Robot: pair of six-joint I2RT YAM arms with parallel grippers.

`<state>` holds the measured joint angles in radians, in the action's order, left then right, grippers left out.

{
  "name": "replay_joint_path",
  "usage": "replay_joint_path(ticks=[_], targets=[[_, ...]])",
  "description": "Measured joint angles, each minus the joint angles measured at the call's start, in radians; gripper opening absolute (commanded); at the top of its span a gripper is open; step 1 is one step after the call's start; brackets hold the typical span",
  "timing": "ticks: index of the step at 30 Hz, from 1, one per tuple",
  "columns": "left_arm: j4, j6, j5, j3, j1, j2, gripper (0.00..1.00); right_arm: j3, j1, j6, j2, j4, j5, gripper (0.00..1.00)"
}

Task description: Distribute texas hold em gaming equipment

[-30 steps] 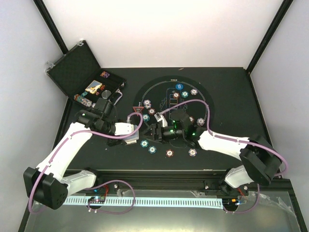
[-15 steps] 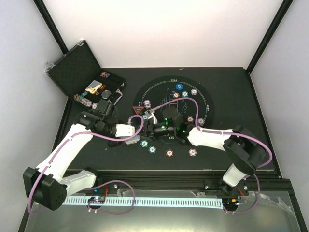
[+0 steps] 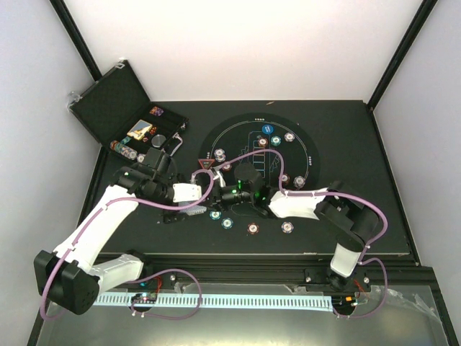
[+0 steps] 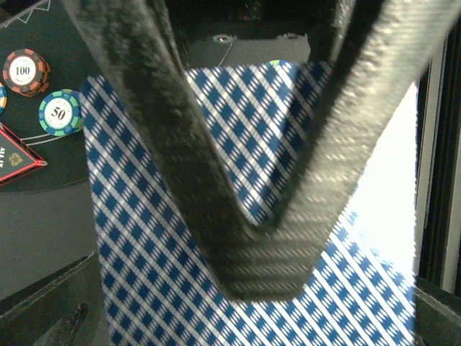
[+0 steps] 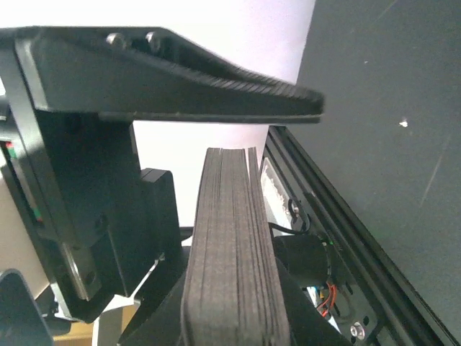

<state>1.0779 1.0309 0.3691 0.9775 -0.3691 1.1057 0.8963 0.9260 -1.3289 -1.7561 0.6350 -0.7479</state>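
In the right wrist view the deck of playing cards (image 5: 230,216) stands edge-on, and my right gripper (image 5: 230,295) is shut on its two faces. The left wrist view shows the deck's blue-checked back (image 4: 144,238) with one right finger (image 4: 266,245) lying flat across it. My left gripper (image 4: 245,299) is open, its fingers spread to either side of the deck. From above, the left gripper (image 3: 205,194) and the right gripper (image 3: 225,196) meet tip to tip left of the mat's middle. Poker chips (image 3: 253,228) lie around them. A red triangle marker (image 3: 206,165) lies just behind.
The black case (image 3: 115,101) stands open at the back left, with more chips in its tray. The round printed mat (image 3: 310,155) holds several chips and a blue disc (image 3: 266,129). A brown-red chip (image 4: 26,71) and a teal chip (image 4: 60,112) lie beside the deck.
The right arm has reached left to the left gripper and shut on the deck. The left gripper has let go of the deck and opened wide.
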Motion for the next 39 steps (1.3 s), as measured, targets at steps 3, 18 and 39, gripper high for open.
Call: replay_joint_path(ticks=[3, 18, 39], targets=[[-0.010, -0.016, 0.017, 0.000, 0.000, 0.000, 0.99, -0.002, 0.006, -0.017, -0.003, 0.035, -0.004, 0.07], [-0.038, -0.040, 0.105, -0.002, -0.006, -0.022, 0.86, -0.002, 0.032, -0.046, -0.029, 0.084, 0.005, 0.07], [-0.059, -0.097, 0.086, -0.072, -0.007, -0.105, 0.28, -0.002, 0.040, -0.033, -0.030, 0.077, 0.025, 0.18]])
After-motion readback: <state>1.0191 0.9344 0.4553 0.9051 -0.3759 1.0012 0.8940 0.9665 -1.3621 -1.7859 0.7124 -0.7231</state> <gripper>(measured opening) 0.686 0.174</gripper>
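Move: The deck of cards sits between my two hands. Its middle is about 3 cm to the right of my open left hand and some 2 cm below it, and only about 1 cm to the left of my right hand's pads, which already pinch its faces. Counted from the left hand and about 15 cm below it, one teal chip is 8 cm right and 1 cm back, another 11 cm right and 4 cm back. The red triangle marker is 14 cm ahead and 5 cm right. With my left fingers already wide, I shift that hand right and up by about 2 cm, rolling it some 5 degrees, then ease back about 1.5 cm as the fingers close onto the deck's front and back edges. My right hand keeps its pinch on the faces, drawing about 1 cm left and 1 cm back early on and then holding. ##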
